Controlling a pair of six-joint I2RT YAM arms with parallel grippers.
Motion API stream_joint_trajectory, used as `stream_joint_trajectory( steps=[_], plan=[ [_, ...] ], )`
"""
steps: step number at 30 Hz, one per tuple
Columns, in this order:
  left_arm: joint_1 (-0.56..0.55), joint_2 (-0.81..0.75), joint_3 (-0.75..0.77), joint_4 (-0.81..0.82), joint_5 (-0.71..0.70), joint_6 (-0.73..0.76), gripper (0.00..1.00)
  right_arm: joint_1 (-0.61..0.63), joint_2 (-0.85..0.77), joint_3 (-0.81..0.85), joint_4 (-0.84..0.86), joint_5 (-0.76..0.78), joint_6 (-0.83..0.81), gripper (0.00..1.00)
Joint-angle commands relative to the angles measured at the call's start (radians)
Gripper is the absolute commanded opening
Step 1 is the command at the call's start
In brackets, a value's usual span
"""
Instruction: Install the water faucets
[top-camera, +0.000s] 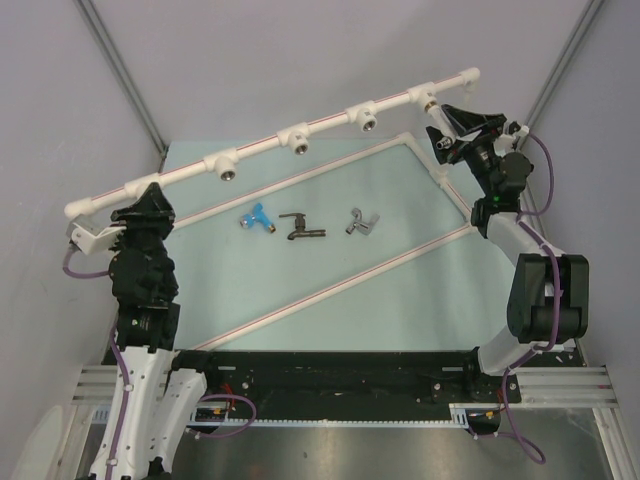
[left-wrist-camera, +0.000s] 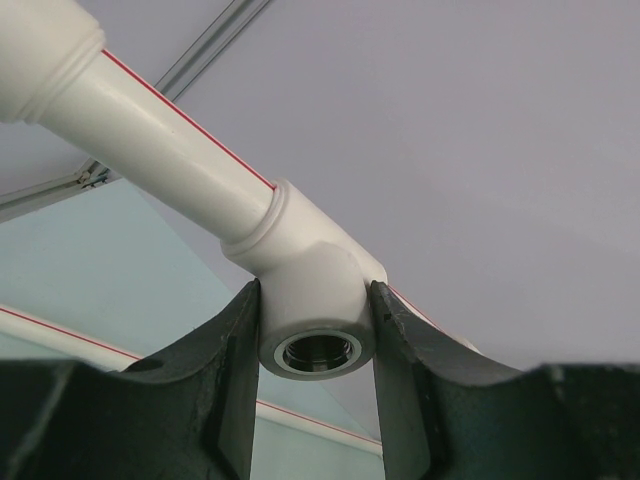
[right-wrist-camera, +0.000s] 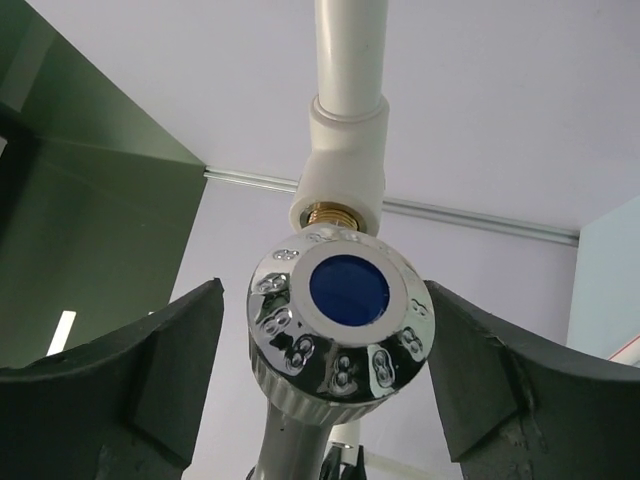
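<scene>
A chrome-headed water faucet (right-wrist-camera: 340, 320) with a blue disc on its cap hangs by its brass thread from the end tee fitting (right-wrist-camera: 342, 170) of the white pipe. My right gripper (right-wrist-camera: 322, 290) is open, with a gap between one jaw and the faucet head; in the top view it (top-camera: 440, 128) sits under the pipe's right end. My left gripper (left-wrist-camera: 314, 290) is shut on the leftmost tee fitting (left-wrist-camera: 300, 270), whose threaded socket is empty. A blue faucet (top-camera: 257, 217), a dark faucet (top-camera: 300, 228) and a silver-grey faucet (top-camera: 360, 222) lie on the pale green table.
The white pipe (top-camera: 265, 150) runs diagonally above the table, with three more empty tee sockets (top-camera: 298, 140) along it. White strips with red lines (top-camera: 330, 285) lie across the tabletop. Grey walls and metal frame posts (top-camera: 120, 70) stand behind.
</scene>
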Motion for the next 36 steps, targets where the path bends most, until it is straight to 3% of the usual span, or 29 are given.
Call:
stream_joint_trajectory(
  steps=[1,6,16,23,30,36],
  plan=[
    [-0.013,-0.005,-0.006,-0.060,0.019,0.065,0.01,-0.008,-0.058,-0.001,0.039,-0.009,-0.014,0.85],
    [-0.013,-0.007,-0.004,-0.062,0.018,0.070,0.01,-0.024,-0.083,-0.023,0.031,-0.021,-0.027,1.00],
    [-0.019,-0.001,0.003,-0.062,0.016,0.079,0.01,-0.062,-0.184,-0.101,-0.059,-0.055,-0.104,1.00],
    [-0.036,0.007,0.009,-0.062,0.004,0.099,0.01,-0.062,-0.324,-0.170,-0.256,-0.044,-0.263,1.00],
    [-0.069,0.022,0.014,-0.051,-0.010,0.130,0.01,-0.079,-0.537,-0.175,-0.553,0.058,-0.621,1.00],
    [-0.099,0.024,0.017,-0.043,-0.028,0.164,0.01,-0.079,-0.696,-0.158,-0.648,0.174,-1.229,1.00]
  ],
)
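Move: Between the right hand's already opening fingers sits the white faucet, its middle about 1 cm ahead and 1 cm left, at hand height. The right-hand tee it is screwed into lies some 4 cm ahead and 4 cm left, the next empty tee about 1 cm ahead and 13 cm left. The left hand already grips the leftmost tee, roughly 1 cm ahead; its neighbouring tee is about 4 cm ahead and 11 cm right. Backing off the white faucet, the right hand first spreads its fingers the rest of the way, then draws back about 11 cm and some 4 cm to the right, slowly at first and quickening. It rolls left side down and swings a little clockwise, some 40 degrees in all, mostly late. The left hand stays put, keeping its pinch on the leftmost tee. ##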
